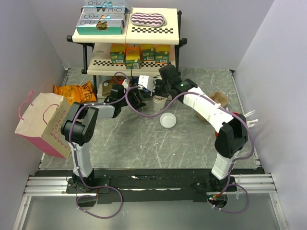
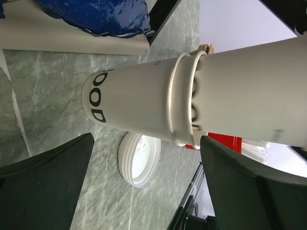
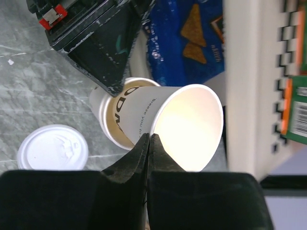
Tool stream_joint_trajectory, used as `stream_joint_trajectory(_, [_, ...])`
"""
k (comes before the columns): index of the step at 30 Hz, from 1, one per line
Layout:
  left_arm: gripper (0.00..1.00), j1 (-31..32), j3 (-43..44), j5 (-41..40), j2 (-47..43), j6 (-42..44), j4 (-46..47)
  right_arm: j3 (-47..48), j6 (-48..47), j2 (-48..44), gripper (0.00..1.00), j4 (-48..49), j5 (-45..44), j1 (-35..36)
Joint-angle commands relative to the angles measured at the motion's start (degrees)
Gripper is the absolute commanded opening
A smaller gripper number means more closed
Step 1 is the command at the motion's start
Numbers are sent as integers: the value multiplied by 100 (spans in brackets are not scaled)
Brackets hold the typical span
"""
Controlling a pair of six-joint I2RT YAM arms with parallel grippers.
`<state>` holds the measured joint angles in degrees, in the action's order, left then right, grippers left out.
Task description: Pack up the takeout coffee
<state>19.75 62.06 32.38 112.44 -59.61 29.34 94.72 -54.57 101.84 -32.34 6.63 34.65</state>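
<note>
Three nested cream paper cups stand near the shelf, all lidless. My right gripper [image 3: 149,136] is shut on the rim of the top cup [image 3: 192,124], which sits tilted and partly out of the lower cups [image 3: 108,120]. The lowest cup [image 2: 134,103], printed with black letters, lies level with my open left gripper [image 2: 146,143], whose fingers [image 2: 43,187] are apart from it. In the top view the left gripper [image 1: 136,98] and right gripper [image 1: 160,91] meet at the cups [image 1: 158,99]. A round white lid [image 1: 168,120] lies alone on the table. A lidded takeout coffee is out of view.
A cream and pink paper bag [image 1: 43,124] stands open at the left edge. The two-tier shelf [image 1: 127,31] at the back holds boxes. An orange chip bag [image 1: 76,91] and a blue one [image 3: 192,38] lie near it. A red cup [image 2: 232,142] stands at the right.
</note>
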Motion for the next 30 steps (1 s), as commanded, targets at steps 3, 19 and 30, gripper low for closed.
stream_joint_trajectory(3, [100, -41, 61, 295, -564, 231, 98, 126, -133, -648, 0, 219, -294, 129])
stream_joint_trajectory(19, [99, -173, -642, -668, -3702, 3700, -2914, -1812, -299, -2440, 0, -36, 549, 1120])
stream_joint_trajectory(30, [99, -173, -1161, -2271, -5329, 4713, -3365, -2511, -116, -2248, 0, 351, 1410, 1570])
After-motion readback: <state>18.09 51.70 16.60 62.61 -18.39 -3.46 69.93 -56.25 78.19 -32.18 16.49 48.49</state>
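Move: The right hand holds a paper cup by its rim, the cup's foot still inside the cup stack, whose middle is about 15 cm below the hand, 2 cm ahead and 3 cm left. The clear table it goes to is some 15 cm back, 6 cm left and 22 cm below. The white lid lies 7 cm back, 1 cm right, 21 cm below. From the open left hand the stack is about 3 cm ahead, 7 cm right and 4 cm below. Still pinching the cup's rim, the right hand draws the cup up about 7 cm and clear of the stack, then swings it some 17 cm back towards the bare table nearer the robot, sinking again and turning about 20 degrees counter-clockwise. The left hand, fingers wide open, withdraws from beside the stack, up first, then also back and left, its fingers tipping up. ##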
